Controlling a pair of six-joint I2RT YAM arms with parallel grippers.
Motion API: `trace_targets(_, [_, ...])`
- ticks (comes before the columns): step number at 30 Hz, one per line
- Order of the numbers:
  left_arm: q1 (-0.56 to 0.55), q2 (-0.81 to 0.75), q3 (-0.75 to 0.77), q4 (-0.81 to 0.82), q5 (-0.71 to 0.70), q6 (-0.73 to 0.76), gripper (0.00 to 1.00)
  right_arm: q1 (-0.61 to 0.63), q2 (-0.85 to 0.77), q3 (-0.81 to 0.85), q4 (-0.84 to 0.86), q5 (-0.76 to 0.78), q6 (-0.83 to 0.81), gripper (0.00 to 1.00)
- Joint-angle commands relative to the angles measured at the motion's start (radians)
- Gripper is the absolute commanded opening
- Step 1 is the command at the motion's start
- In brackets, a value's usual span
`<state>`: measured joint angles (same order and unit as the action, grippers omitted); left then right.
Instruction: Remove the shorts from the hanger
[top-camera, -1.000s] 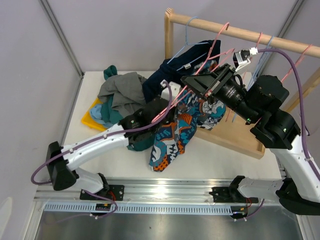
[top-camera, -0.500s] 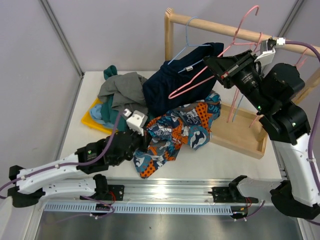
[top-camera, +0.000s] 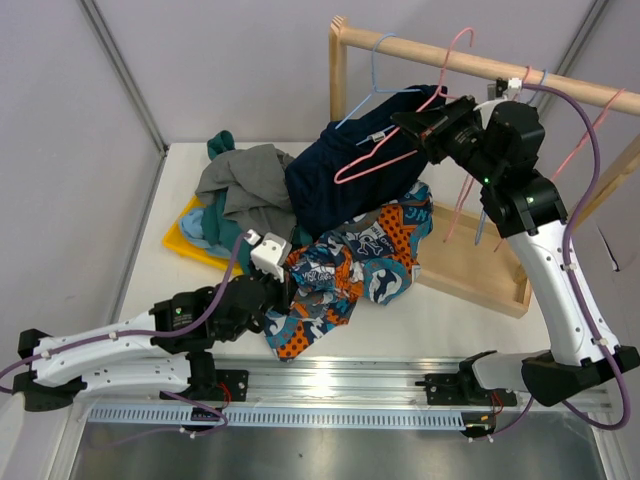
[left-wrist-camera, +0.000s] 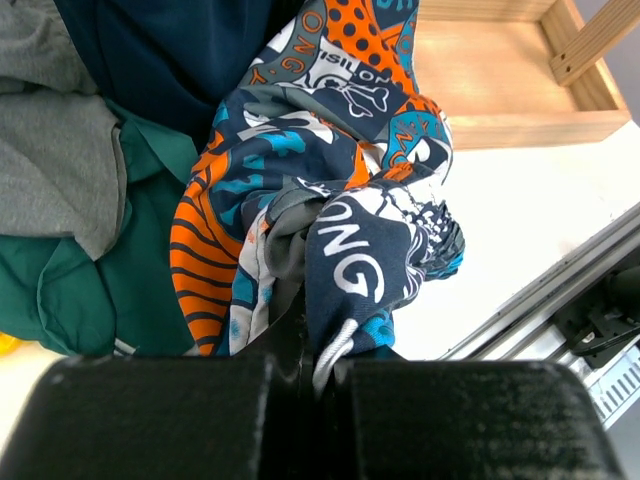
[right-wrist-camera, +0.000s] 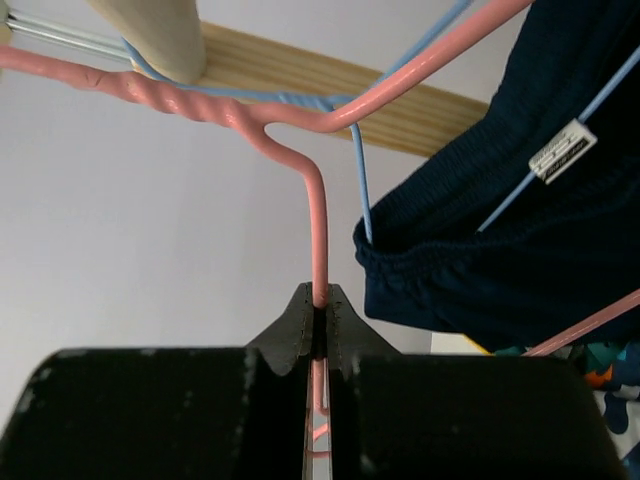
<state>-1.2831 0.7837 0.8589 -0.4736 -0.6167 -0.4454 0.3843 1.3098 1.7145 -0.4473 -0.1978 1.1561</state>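
The patterned orange, blue and white shorts (top-camera: 350, 272) lie crumpled on the table, off any hanger. My left gripper (top-camera: 272, 300) is shut on a fold of them (left-wrist-camera: 355, 265) near their white drawstring. My right gripper (top-camera: 415, 128) is shut on a bare pink hanger (top-camera: 390, 152), its hook resting over the wooden rail (top-camera: 480, 68); the wrist view shows the pink wire (right-wrist-camera: 316, 220) pinched between the jaws. Navy shorts (top-camera: 340, 175) hang from a light blue hanger (top-camera: 375, 75) on the same rail. Grey shorts (top-camera: 240, 180) and teal green shorts (top-camera: 225, 232) lie heaped at the back left.
The wooden rack's base tray (top-camera: 480, 275) sits right of the patterned shorts. More pink and blue hangers (top-camera: 465, 215) hang by the right arm. A yellow sheet (top-camera: 180, 240) lies under the heap. The table's front rail (top-camera: 330, 385) runs just below the left gripper.
The patterned shorts came off the pink hanger as my left gripper pulled them down toward the front. My right gripper lowered the bare pink hanger and set its hook over the rail.
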Motion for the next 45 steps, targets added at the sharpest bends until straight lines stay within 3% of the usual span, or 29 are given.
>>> trace_targets(1, [-0.01, -0.001, -0.012, 0.039, -0.011, -0.021, 0.0, -0.035, -0.034, 0.01, 0.087, -0.011, 0.017, 0.0])
trace_targets(10, [-0.01, -0.004, 0.044, -0.025, -0.044, -0.015, 0.0, -0.059, -0.104, -0.105, 0.016, 0.023, 0.039, 0.0])
trace_targets(12, [-0.01, -0.011, 0.084, -0.052, -0.073, 0.002, 0.0, -0.059, -0.133, -0.128, 0.002, 0.031, 0.043, 0.13])
trace_targets(13, [-0.01, -0.012, 0.13, -0.084, -0.084, 0.017, 0.0, -0.059, -0.145, -0.153, -0.002, 0.032, 0.042, 0.34])
trace_targets(15, [-0.01, -0.011, 0.169, -0.124, -0.147, 0.034, 0.0, -0.059, -0.178, -0.165, -0.013, 0.04, 0.039, 0.5])
trace_targets(16, [-0.009, -0.005, 0.21, -0.144, -0.167, 0.048, 0.0, -0.058, -0.187, -0.165, -0.034, 0.06, 0.022, 0.62])
trace_targets(18, [0.007, 0.0, 0.273, -0.186, -0.213, 0.098, 0.0, -0.05, -0.216, -0.159, -0.053, 0.092, 0.008, 0.74])
trace_targets(20, [0.045, 0.012, 0.36, -0.21, -0.212, 0.158, 0.0, -0.042, -0.23, -0.136, -0.086, 0.11, -0.021, 0.78])
trace_targets(24, [0.246, 0.031, 0.492, -0.221, -0.143, 0.263, 0.0, -0.028, -0.25, -0.069, -0.195, 0.178, -0.087, 0.89])
trace_targets(28, [0.413, 0.084, 0.612, -0.214, -0.074, 0.381, 0.0, -0.013, -0.273, -0.017, -0.289, 0.253, -0.154, 0.92])
trace_targets(37, [1.028, 0.348, 1.0, -0.295, 0.232, 0.395, 0.0, -0.007, -0.369, 0.016, -0.429, 0.4, -0.305, 0.93])
trace_targets(43, [1.202, 0.598, 1.36, -0.397, 0.261, 0.271, 0.0, -0.009, -0.426, -0.052, -0.427, 0.417, -0.338, 0.92])
trace_targets(44, [1.211, 0.638, 1.522, -0.414, 0.252, 0.263, 0.0, -0.009, -0.432, -0.059, -0.429, 0.41, -0.34, 0.92])
trace_targets(45, [1.219, 0.681, 1.58, -0.427, 0.247, 0.261, 0.0, -0.01, -0.432, -0.065, -0.43, 0.405, -0.343, 0.92])
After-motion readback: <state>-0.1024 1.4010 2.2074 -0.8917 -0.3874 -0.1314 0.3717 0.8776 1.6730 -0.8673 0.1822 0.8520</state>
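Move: The patterned shorts are already pinched in the left hand. The yellow basket with its clothes pile lies about 28 cm ahead, 14 cm left and 20 cm below it; the navy shorts hang some 25 cm ahead, 13 cm right and 8 cm higher. For the right hand, holding the emptied pink hanger, the rod is roughly 8 cm straight ahead and 12 cm up, the navy shorts 10 cm ahead, 8 cm left and 12 cm below, and the other bare hangers 15 cm right and 4 cm ahead. Still pinching the patterned shorts, the left hand hangs back briefly, then sweeps them up and left, some 27 cm each way, and forward by less, high above the clothes pile, turning about 50 degrees counter-clockwise. The right hand shifts slightly right, opens wide to let go of the pink hanger at the rod, dips, then backs off right and towards the base, about 12 cm each way, rolling its left side down. ##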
